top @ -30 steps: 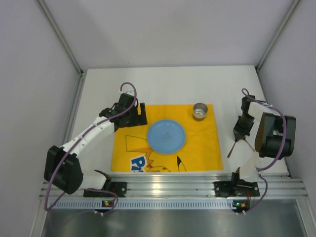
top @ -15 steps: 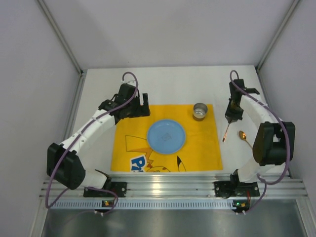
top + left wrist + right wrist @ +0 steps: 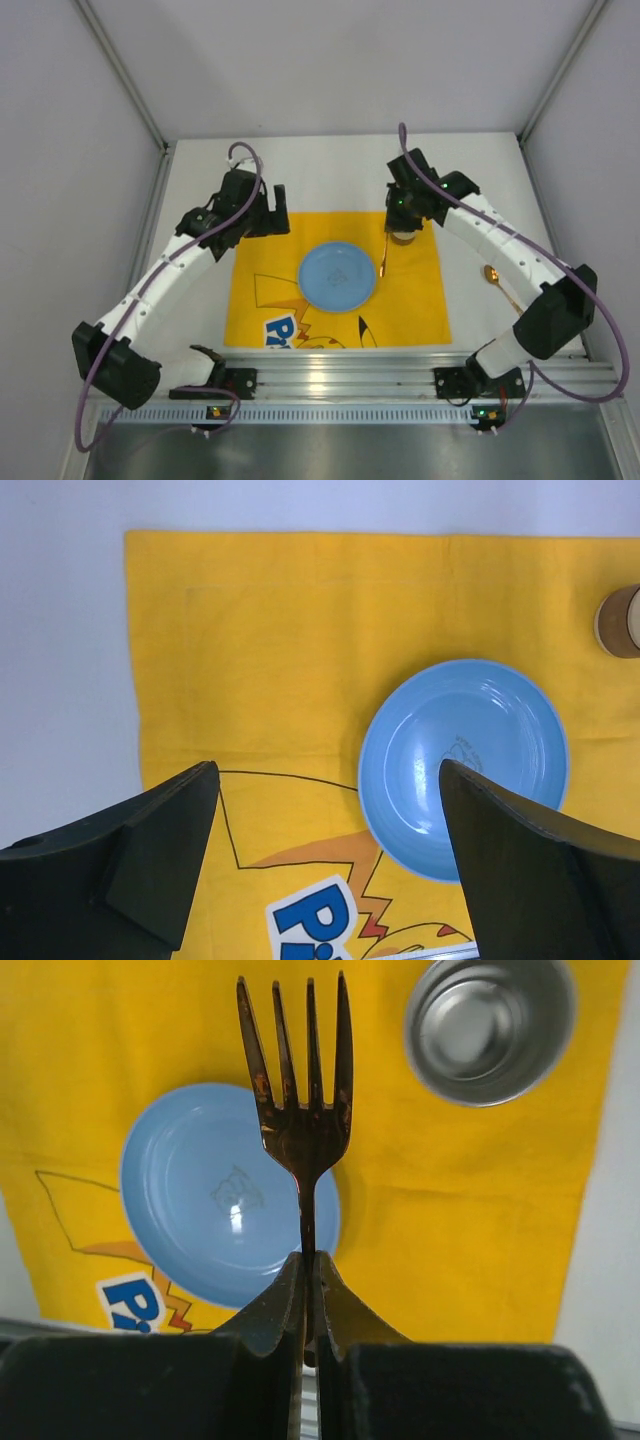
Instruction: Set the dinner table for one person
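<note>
My right gripper (image 3: 398, 212) is shut on the handle of a dark bronze fork (image 3: 384, 255), which hangs over the yellow mat (image 3: 410, 300) between the blue plate (image 3: 337, 276) and the metal cup (image 3: 405, 236). From the right wrist, the fork (image 3: 300, 1130) points tines away from the closed gripper (image 3: 310, 1260), above the plate (image 3: 200, 1200) and beside the cup (image 3: 488, 1025). A bronze spoon (image 3: 492, 273) lies on the white dinner table (image 3: 330, 170) right of the mat. My left gripper (image 3: 277, 210) hovers open and empty at the mat's far left corner; its wrist view shows the gripper (image 3: 325, 780) above the mat with the plate (image 3: 470, 760) to the right.
Grey walls close in the table on the left, right and back. The aluminium rail (image 3: 350, 375) with both arm bases runs along the near edge. The mat (image 3: 260, 650) carries a cartoon print near its front edge.
The right arm has swung left from the table's right side, carrying the fork to over the mat beside the cup. The spoon stayed where it lay. The left gripper drew back and left a little.
</note>
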`<state>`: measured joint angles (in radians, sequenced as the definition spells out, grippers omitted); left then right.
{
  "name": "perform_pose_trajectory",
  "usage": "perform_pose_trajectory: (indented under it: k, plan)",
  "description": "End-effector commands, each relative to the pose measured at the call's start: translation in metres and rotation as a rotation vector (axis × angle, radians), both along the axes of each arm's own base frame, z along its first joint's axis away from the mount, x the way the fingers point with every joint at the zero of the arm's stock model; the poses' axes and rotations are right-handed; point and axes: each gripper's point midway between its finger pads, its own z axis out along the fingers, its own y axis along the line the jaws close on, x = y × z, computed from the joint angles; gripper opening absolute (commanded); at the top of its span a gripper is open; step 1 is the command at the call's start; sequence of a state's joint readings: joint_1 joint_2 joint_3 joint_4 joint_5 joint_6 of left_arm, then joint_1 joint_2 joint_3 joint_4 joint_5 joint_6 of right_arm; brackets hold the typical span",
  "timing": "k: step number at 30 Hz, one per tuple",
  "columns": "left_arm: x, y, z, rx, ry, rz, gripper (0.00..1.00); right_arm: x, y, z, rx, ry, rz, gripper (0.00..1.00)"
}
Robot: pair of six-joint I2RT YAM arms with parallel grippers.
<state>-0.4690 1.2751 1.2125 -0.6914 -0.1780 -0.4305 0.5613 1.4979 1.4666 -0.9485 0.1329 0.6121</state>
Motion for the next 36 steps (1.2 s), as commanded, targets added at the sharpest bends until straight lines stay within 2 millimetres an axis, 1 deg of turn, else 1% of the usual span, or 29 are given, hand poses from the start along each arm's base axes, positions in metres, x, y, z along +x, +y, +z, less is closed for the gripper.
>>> perform_pose_trajectory:
  k: [1,2,3,4,5,6,7,8,9,10,11,12,13,14,15,16,17,18,20,21,24,27,30,33,34,36]
  plan:
    - [-0.015,0.025,0.019,0.033,-0.05,0.051,0.97,-0.008,0.07,0.002,0.156,0.034,0.111,0.0]
    - [-0.021,0.032,0.022,0.044,-0.049,0.066,0.97,-0.013,0.091,0.004,0.172,0.037,0.142,0.0]
    - [-0.022,0.038,0.028,0.047,-0.056,0.087,0.98,-0.012,0.113,0.019,0.224,0.031,0.181,0.0]
    - [-0.024,0.043,0.031,0.055,-0.057,0.104,0.98,-0.012,0.132,0.003,0.232,0.094,0.211,0.0]
    - [-0.03,0.052,0.031,0.082,-0.039,0.127,0.98,-0.018,0.15,0.002,0.254,0.12,0.237,0.0]
    - [-0.031,0.055,0.039,0.079,-0.048,0.144,0.98,-0.015,0.166,0.008,0.288,0.12,0.253,0.0]
    - [-0.033,0.058,0.042,0.085,-0.046,0.153,0.98,-0.018,0.183,-0.009,0.303,0.18,0.274,0.0]
    - [-0.036,0.061,0.045,0.092,-0.043,0.159,0.98,-0.025,0.199,-0.012,0.328,0.206,0.288,0.0]
    - [-0.038,0.064,0.049,0.094,-0.05,0.164,0.98,-0.024,0.214,-0.009,0.36,0.198,0.304,0.0]
    - [-0.04,0.065,0.052,0.095,-0.053,0.166,0.98,-0.027,0.226,-0.025,0.362,0.238,0.313,0.0]
    - [-0.041,0.066,0.053,0.095,-0.054,0.17,0.98,-0.034,0.239,-0.029,0.381,0.262,0.316,0.0]
    - [-0.044,0.069,0.057,0.097,-0.055,0.174,0.98,-0.032,0.251,-0.031,0.412,0.261,0.32,0.0]
    - [-0.047,0.07,0.059,0.094,-0.057,0.178,0.98,-0.036,0.26,-0.046,0.424,0.304,0.323,0.0]
    - [-0.049,0.071,0.061,0.094,-0.057,0.178,0.98,-0.04,0.269,-0.052,0.439,0.327,0.31,0.0]
    - [-0.052,0.072,0.067,0.083,-0.066,0.184,0.98,-0.039,0.276,-0.055,0.453,0.329,0.306,0.0]
    - [-0.058,0.075,0.068,0.085,-0.061,0.188,0.98,-0.04,0.282,-0.07,0.447,0.357,0.3,0.0]
    - [-0.06,0.076,0.072,0.081,-0.067,0.191,0.98,-0.042,0.289,-0.072,0.46,0.369,0.292,0.0]
    - [-0.062,0.078,0.073,0.078,-0.068,0.195,0.98,-0.043,0.294,-0.082,0.457,0.382,0.288,0.0]
    - [-0.071,0.082,0.076,0.076,-0.072,0.2,0.98,-0.047,0.305,-0.083,0.466,0.383,0.297,0.0]
    - [-0.074,0.083,0.077,0.073,-0.072,0.204,0.98,-0.05,0.307,-0.086,0.461,0.389,0.298,0.0]
    - [-0.083,0.089,0.078,0.078,-0.069,0.217,0.98,-0.058,0.309,-0.106,0.427,0.42,0.284,0.0]
    - [-0.087,0.095,0.082,0.081,-0.082,0.235,0.98,-0.062,0.308,-0.12,0.402,0.434,0.284,0.0]
    - [-0.089,0.096,0.085,0.073,-0.09,0.24,0.98,-0.067,0.307,-0.128,0.381,0.447,0.291,0.01]
    - [-0.088,0.095,0.086,0.069,-0.089,0.241,0.98,-0.067,0.306,-0.124,0.37,0.424,0.31,0.25]
    - [-0.087,0.094,0.085,0.071,-0.088,0.239,0.98,-0.066,0.305,-0.122,0.368,0.414,0.32,0.38]
    - [-0.086,0.095,0.088,0.075,-0.095,0.245,0.98,-0.063,0.306,-0.11,0.376,0.379,0.339,0.52]
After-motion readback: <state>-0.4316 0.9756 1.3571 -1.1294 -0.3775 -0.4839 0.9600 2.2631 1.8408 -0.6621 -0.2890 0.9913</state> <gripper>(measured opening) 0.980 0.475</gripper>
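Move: The right hand already holds the fork, about 20 cm above the cloth; the bare strip of cloth to the left of the plate, where the fork is to go, lies some 29 cm to its left and about 10 cm back. The plate's middle is about 13 cm left and 8 cm back, the cup roughly 4 cm ahead and 4 cm to the right. From the open left hand, that strip lies about 11 cm straight back and 20 cm below. The right hand carries the fork some 29 cm to the left, over the far part of the plate, at first nearly level, then sinking about 14 cm and easing back 7 cm towards the strip of cloth beside the plate, while the wrist tips its fingers downward and turns a little counter-clockwise; once there, the fingers open about halfway and let go of the fork. Meanwhile the empty left hand draws away from that strip, left, back and up by about 15 cm in all, its fingers staying wide open. ##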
